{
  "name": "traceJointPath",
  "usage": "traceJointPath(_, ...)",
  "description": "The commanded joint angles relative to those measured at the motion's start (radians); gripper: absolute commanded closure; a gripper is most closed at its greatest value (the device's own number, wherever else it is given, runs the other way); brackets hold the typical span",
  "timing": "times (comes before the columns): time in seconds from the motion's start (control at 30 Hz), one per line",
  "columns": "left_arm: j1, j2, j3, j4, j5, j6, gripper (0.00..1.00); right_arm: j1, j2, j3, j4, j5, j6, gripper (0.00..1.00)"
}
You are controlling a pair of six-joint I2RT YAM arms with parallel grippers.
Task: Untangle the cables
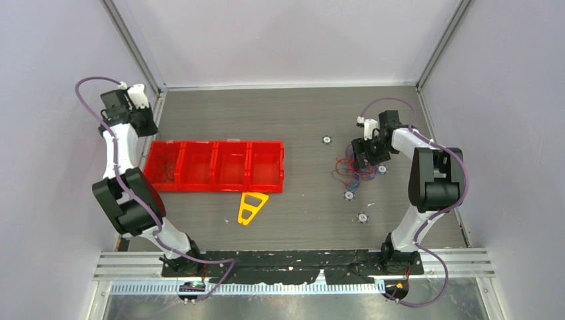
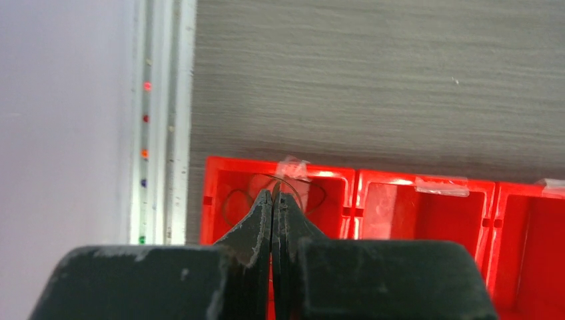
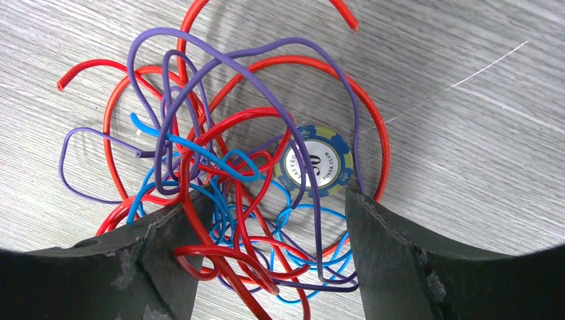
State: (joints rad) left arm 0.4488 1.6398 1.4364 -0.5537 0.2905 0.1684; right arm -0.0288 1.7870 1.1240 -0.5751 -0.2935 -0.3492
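Observation:
The cables [image 1: 351, 168] lie as a tangle of red, blue and purple strands on the table at the right, and fill the right wrist view [image 3: 220, 167]. My right gripper [image 1: 365, 155] is open, and its fingers straddle the near part of the tangle [image 3: 276, 197] with loops between them. My left gripper [image 1: 145, 125] is at the far left, over the left end of a red tray [image 1: 216, 189]. In the left wrist view it [image 2: 273, 195] is shut, and a hair-thin dark strand [image 2: 313, 190] seems to run out of its tips and loop into the tray's leftmost compartment [image 2: 230, 200].
A blue and yellow poker chip [image 3: 315, 160] lies under the tangle. Several small round chips [image 1: 327, 139] are scattered around it. A yellow triangular piece [image 1: 252, 207] lies in front of the tray. The enclosure walls and a metal rail [image 2: 163, 120] stand close on the left.

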Motion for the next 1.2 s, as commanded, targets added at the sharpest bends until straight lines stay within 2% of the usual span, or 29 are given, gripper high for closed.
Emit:
traceJointPath(0.0, -0.019, 0.032, 0.035, -0.078, 0.016, -0.004, 1.00, -0.005, 0.018, -0.034, -0.088, -0.009, 0.031, 0.23)
traceJointPath(0.2, -0.025, 0.052, 0.030, -0.195, 0.102, 0.032, 1.00, -0.005, 0.022, -0.042, -0.082, -0.022, 0.047, 0.23)
traceJointPath(0.33, -0.022, 0.035, -0.010, -0.137, 0.004, 0.031, 1.00, -0.005, 0.030, -0.035, -0.079, -0.024, 0.049, 0.23)
traceJointPath(0.6, -0.017, 0.035, 0.031, -0.070, -0.099, 0.085, 0.98, -0.005, 0.049, -0.007, -0.091, -0.030, 0.038, 0.23)
traceJointPath(0.63, -0.017, 0.048, 0.051, -0.093, -0.075, 0.108, 0.92, -0.005, 0.049, -0.007, -0.091, -0.031, 0.038, 0.23)
traceJointPath(0.7, -0.019, 0.078, 0.084, -0.151, -0.040, 0.124, 0.86, -0.005, 0.050, -0.007, -0.094, -0.035, 0.032, 0.23)
traceJointPath(0.9, -0.021, 0.103, 0.099, -0.287, -0.052, 0.183, 0.88, -0.005, 0.052, 0.002, -0.102, -0.033, 0.015, 0.23)
traceJointPath(0.97, -0.015, 0.094, 0.107, -0.321, -0.043, 0.198, 0.76, -0.006, 0.050, 0.004, -0.103, -0.035, 0.015, 0.23)
traceJointPath(1.07, 0.011, 0.040, 0.129, -0.372, 0.099, 0.257, 0.45, -0.005, 0.046, 0.004, -0.104, -0.042, 0.016, 0.23)
traceJointPath(1.17, 0.012, -0.012, 0.189, -0.501, 0.163, 0.491, 0.34, -0.005, 0.039, 0.000, -0.106, -0.049, 0.013, 0.23)
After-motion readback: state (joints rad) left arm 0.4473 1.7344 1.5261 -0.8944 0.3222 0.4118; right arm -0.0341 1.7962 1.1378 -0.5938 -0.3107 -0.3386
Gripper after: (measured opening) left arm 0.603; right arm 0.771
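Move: The left hand, shut on an end of the brown cable, hovers over the red box's leftmost compartment, whose middle is about 16 cm below, some 5 cm back and 1 cm to the left. The next compartment lies roughly 15 cm to the right of that one, level with it front to back. The metal rail runs about 10 cm left of the hand, 19 cm below. From the right hand the leftmost compartment is about 84 cm to the left, level in reach and height. Letting go of the brown cable over the leftmost compartment, the left hand sinks and draws back, each about 4 to 5 cm, with a little drift to the right. It dips first, hangs nearly still as the fingers start to part, then pulls back again while they spread past halfway; the wrist tips some 15 degrees further down and turns slightly clockwise. ##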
